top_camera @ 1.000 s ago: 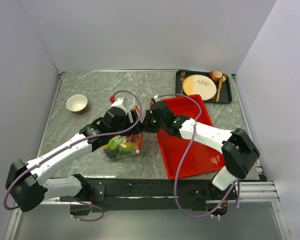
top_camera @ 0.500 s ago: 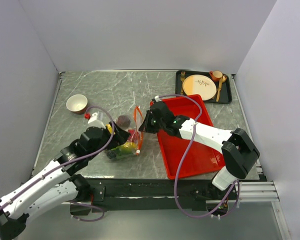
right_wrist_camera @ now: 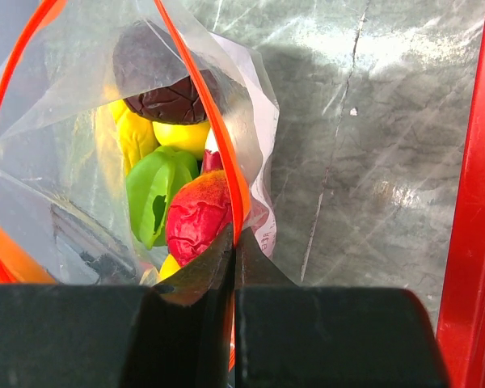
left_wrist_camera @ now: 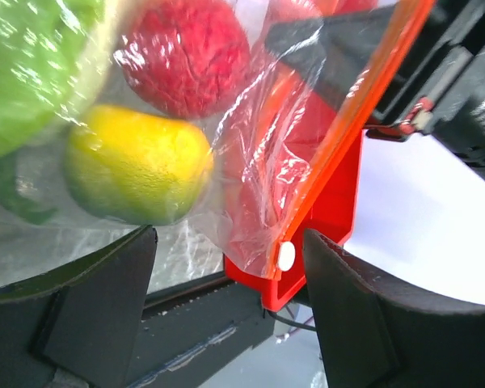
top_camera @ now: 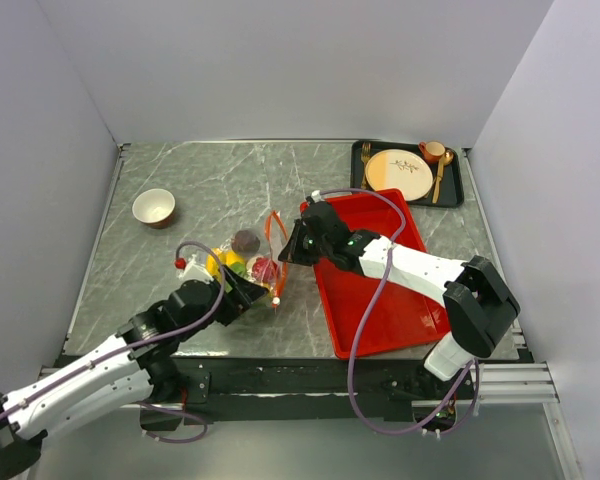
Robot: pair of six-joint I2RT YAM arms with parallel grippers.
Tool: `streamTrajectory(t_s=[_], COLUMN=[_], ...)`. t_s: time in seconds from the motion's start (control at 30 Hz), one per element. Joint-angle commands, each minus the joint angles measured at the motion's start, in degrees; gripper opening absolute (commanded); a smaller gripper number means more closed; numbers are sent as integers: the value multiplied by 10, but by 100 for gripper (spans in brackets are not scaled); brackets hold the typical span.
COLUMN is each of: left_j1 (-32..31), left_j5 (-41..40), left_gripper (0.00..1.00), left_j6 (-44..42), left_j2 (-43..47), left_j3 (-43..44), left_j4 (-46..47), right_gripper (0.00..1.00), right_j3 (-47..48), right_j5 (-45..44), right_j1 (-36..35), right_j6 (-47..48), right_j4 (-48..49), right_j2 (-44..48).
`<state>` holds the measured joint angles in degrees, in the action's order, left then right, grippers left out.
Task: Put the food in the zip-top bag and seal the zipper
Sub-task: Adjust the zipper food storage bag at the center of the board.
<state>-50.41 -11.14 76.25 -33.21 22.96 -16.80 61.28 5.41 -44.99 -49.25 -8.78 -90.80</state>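
The zip-top bag (top_camera: 242, 268) lies on the marble table left of the red tray, bulging with food. Inside it I see a round dark purple fruit (right_wrist_camera: 166, 81), a yellow piece (left_wrist_camera: 137, 166), a green piece (right_wrist_camera: 158, 194) and a red piece (right_wrist_camera: 198, 218). The orange-red zipper (right_wrist_camera: 202, 105) gapes in a loop. My right gripper (right_wrist_camera: 235, 236) is shut on that strip at the bag's mouth (top_camera: 280, 245). My left gripper (left_wrist_camera: 230, 242) stands open at the bag's near end (top_camera: 242, 290), with the white slider (left_wrist_camera: 285, 256) between its fingers, close to the right finger (left_wrist_camera: 364, 323).
The red tray (top_camera: 380, 290) lies right of the bag, under the right arm. A white bowl (top_camera: 154, 208) stands at the back left. A black tray (top_camera: 458, 190) at the back right carries a cream plate, gold cutlery and a cup (top_camera: 432, 150).
My left arm has drawn back from over the bag toward the near left, uncovering the food. The right gripper has kept its hold on the zipper strip.
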Motion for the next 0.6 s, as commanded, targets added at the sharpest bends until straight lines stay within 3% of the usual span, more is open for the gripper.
streamTrajectory(t_s=[0.0, 0.17, 0.37, 0.57], left_j1=[-18, -36, -37, -42], left_j5=[16, -4, -13, -20], left_gripper=[73, 67, 53, 48], left_j6=[49, 85, 103, 111], left_j2=[-33, -11, -8, -19], left_j3=[2, -23, -36, -42], left_j4=[73, 86, 95, 112], right_gripper=[4, 4, 3, 3], right_j3=[24, 18, 13, 15], right_j5=[-15, -16, -11, -11], right_j1=[7, 10, 9, 10], right_j6=[-4, -5, -10, -8], right_j4=[7, 10, 17, 15], right_j2=[26, 28, 27, 30])
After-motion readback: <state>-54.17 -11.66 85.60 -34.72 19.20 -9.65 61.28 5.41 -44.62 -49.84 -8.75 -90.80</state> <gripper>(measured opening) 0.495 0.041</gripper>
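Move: The near end of the bag's orange zipper lies about 4 cm to the right of the left hand and 1 cm ahead, some 2 cm lower. Inside the bag, the yellow-green fruit sits roughly 3 cm ahead, level sideways and 6 cm down; the red fruit is about 6 cm ahead, 2 cm right and just as low. From the right hand, which holds the zipper's middle, that near end lies about 8 cm back, 1 cm left and 2 cm lower. The near end of the zipper is approached by the left hand, which eases about 2 cm to the right and slightly back, then stays there. Its wrist rolls some 10 degrees, left side dipping, while the fingers narrow from wide to half open around the strip's end without pinching it. The right hand keeps still, its shut fingers holding the zipper's middle. ##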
